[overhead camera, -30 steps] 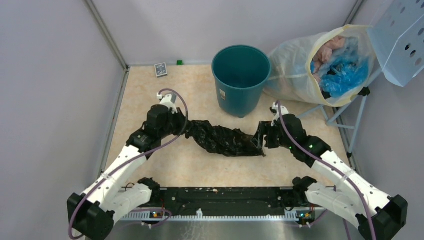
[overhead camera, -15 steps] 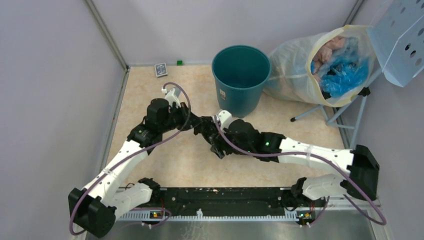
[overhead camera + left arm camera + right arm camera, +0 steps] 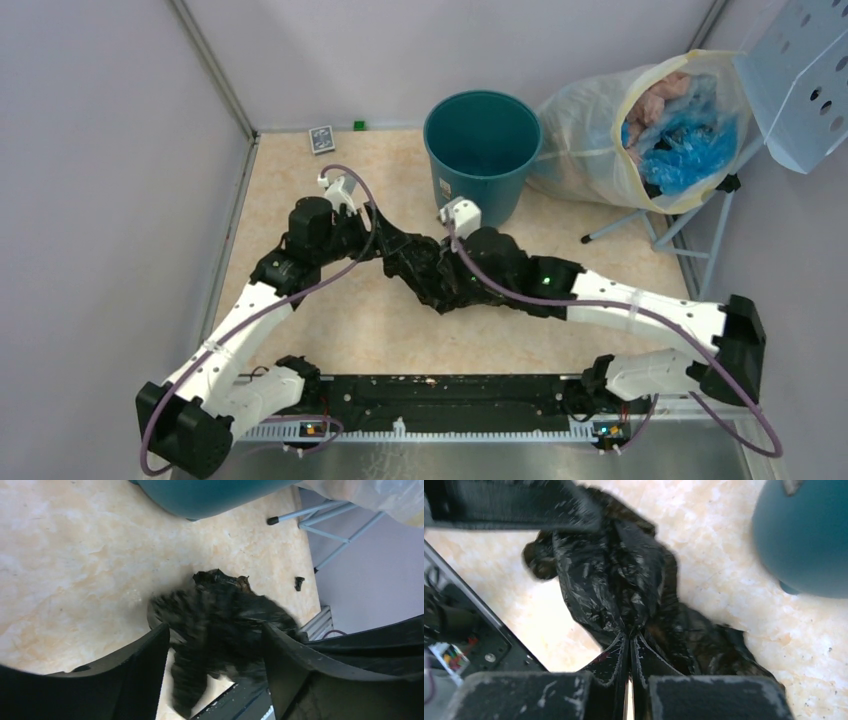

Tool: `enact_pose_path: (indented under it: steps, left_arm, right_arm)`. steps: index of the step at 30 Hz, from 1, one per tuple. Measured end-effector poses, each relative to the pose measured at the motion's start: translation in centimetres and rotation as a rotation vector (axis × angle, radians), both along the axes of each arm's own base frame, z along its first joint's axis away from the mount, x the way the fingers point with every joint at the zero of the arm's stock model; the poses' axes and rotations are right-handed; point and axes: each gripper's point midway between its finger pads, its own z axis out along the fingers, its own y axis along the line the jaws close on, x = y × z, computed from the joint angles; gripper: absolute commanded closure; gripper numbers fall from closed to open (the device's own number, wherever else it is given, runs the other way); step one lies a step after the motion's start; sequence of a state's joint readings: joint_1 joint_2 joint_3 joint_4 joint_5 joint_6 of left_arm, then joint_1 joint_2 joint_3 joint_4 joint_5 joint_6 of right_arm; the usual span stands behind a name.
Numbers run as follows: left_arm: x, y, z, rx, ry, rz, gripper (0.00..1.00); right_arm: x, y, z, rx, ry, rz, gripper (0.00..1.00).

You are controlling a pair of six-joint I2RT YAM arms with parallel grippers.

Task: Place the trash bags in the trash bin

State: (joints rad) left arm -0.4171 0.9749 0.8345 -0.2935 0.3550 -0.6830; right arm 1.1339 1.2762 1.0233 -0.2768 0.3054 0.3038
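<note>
The black crinkled trash bag (image 3: 415, 262) hangs bunched above the beige table, a little in front of the teal trash bin (image 3: 482, 150). My right gripper (image 3: 438, 278) has reached across from the right and is shut on a pinched fold of the bag (image 3: 614, 580), its fingertips meeting at the plastic (image 3: 629, 634). At the bag's left end my left gripper (image 3: 378, 238) stands open. In the left wrist view its fingers (image 3: 135, 670) stand wide apart, with the blurred bag (image 3: 225, 615) between and beyond them. The bin's side shows in both wrist views (image 3: 210, 495) (image 3: 804, 535).
A large translucent sack (image 3: 640, 125) of blue and pink stuff leans on a metal stand (image 3: 640, 220) right of the bin. A pale perforated panel (image 3: 800, 80) hangs above it. A small card (image 3: 321, 139) and a green cube (image 3: 359, 125) lie by the back wall.
My right arm swung left across the table to the middle of the bag and shut on it. My left gripper opened at the bag's left end. The bag bunched up toward the left.
</note>
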Motion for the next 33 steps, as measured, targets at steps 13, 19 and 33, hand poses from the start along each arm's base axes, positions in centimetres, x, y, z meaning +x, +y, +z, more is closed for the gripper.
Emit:
enact_pose_path:
  steps: [13, 19, 33]
  left_arm:
    - [-2.1, 2.2, 1.8, -0.014, -0.12, -0.007, 0.09]
    - [-4.1, 1.9, 0.9, -0.05, -0.159, -0.073, 0.01]
    - [-5.9, 0.1, -3.4, -0.164, -0.118, -0.178, 0.08]
  right_arm:
    - [2.4, -5.9, 5.2, 0.275, 0.176, -0.114, 1.0]
    - [2.1, -6.6, 4.2, 0.276, 0.272, -0.149, 1.0]
    - [3.5, -5.8, 4.6, 0.404, 0.36, -0.271, 1.0]
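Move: Just ahead of the right hand's right side is the trash bin, its middle about 16 cm forward, 6 cm to the right and some 8 cm lower. The white bag stands about 20 cm ahead of that hand and 33 cm to its right, roughly level in height. From the left hand, which has already opened, the black trash bag's middle is about 5 cm back, 5 cm right and 6 cm below; from the right hand that grips the bag, it is about 3 cm back, 2 cm left and 4 cm below. Drawing the pinched black bag away from the left hand, the right hand swings right, up and forward towards the bin, then dips slightly and lifts again, about 8 cm in all. Its fingers stay shut while the wrist tips down, raises its left side and turns clockwise. The left hand opens wider and pulls back about 6 cm, rising slightly before sinking some 3 cm below its start. ##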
